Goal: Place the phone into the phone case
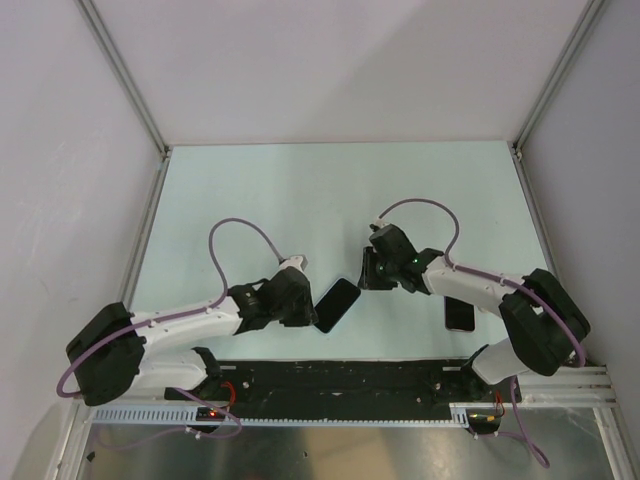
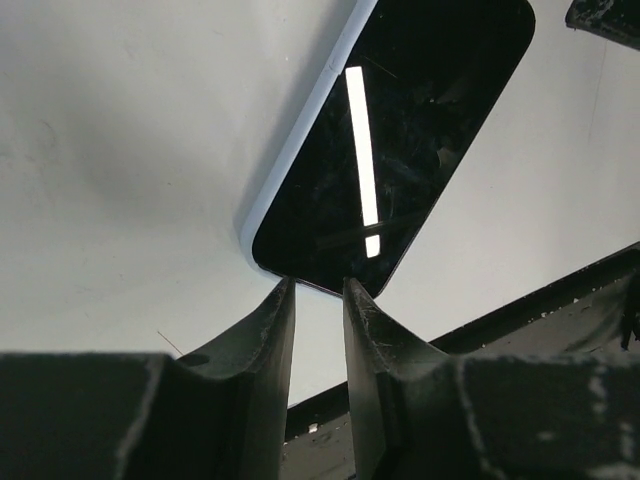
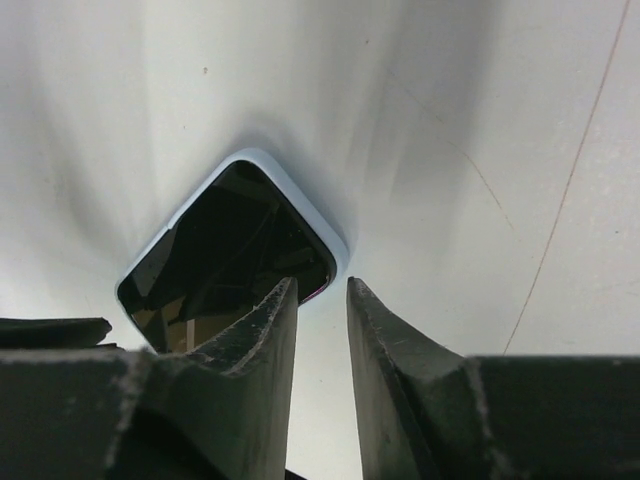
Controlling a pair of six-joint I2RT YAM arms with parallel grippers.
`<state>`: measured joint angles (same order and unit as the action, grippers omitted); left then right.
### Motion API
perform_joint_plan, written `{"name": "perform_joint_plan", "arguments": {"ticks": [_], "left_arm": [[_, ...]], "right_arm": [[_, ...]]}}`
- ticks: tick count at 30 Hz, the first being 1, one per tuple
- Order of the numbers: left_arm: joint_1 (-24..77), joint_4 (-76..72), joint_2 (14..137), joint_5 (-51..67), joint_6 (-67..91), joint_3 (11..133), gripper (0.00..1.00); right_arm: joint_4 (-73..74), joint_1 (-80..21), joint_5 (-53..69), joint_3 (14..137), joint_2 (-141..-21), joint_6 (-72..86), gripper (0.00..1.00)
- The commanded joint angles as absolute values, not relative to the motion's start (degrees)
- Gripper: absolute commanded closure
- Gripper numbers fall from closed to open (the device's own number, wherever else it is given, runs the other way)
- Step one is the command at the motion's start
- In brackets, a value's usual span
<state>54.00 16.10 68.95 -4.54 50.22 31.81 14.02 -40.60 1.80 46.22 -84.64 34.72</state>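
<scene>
The phone [image 1: 337, 304], a glossy black slab with a pale rim, lies flat and slanted on the table between my two grippers. My left gripper [image 1: 307, 306] is at its lower left end. In the left wrist view the fingertips [image 2: 283, 292] reach the phone's [image 2: 390, 150] near edge, narrowly open with only table between them [image 2: 320, 286]. My right gripper [image 1: 367, 277] is at the upper right end, also narrowly open [image 3: 322, 284] and holding nothing. Its left finger overlaps the phone's [image 3: 225, 245] corner. The pale rim is the phone case [image 1: 459, 316]; another dark flat slab lies partly under my right forearm.
A black strip [image 1: 340, 375] runs along the table's near edge by the arm bases. Metal frame rails [image 1: 145, 250] border the pale table on the left and right. Purple cables [image 1: 245, 228] loop above both wrists.
</scene>
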Motion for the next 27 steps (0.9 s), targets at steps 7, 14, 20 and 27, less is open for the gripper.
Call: {"name": "perform_joint_plan", "arguments": {"ticks": [7, 14, 20, 27], "left_arm": [[54.3, 16.1, 68.4, -9.3, 52.9, 31.1, 0.7], [53.3, 16.3, 67.3, -9.4, 53.4, 30.3, 0.72], [53.4, 16.2, 68.4, -8.4, 53.6, 29.3, 0.73], [53.3, 14.8, 70.9, -7.2, 52.7, 30.3, 0.73]], "right_arm": [[11.7, -42.4, 2.1, 47.4, -88.0, 33.5, 0.75], [12.1, -43.5, 1.8, 48.5, -90.7, 33.1, 0.8], [13.1, -44.4, 0.6, 49.0, -91.7, 32.9, 0.85], [13.6, -45.9, 0.3, 49.6, -93.3, 33.1, 0.91]]}}
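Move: The phone lies askew on the light-blue case, its long axis running from near-left to far-right. Its middle is about 5 cm back, 6 cm left and 4 cm below the right gripper; from the left gripper it is some 5 cm ahead, 7 cm to the right and 3 cm below. The case is directly under it, practically at the same spot. A spare black slab lies about 26 cm right of the right gripper and 8 cm back. Lower the right gripper about 2 cm onto the phone's far-right corner, easing about 1 cm left and slightly back, then hold it there while its fingers close from a third open to nearly shut, tips seeming to bear on the corner. Meanwhile bring the left gripper, fingers still partly open, about 2 cm left and 2 cm down, just outside the near-left end. ##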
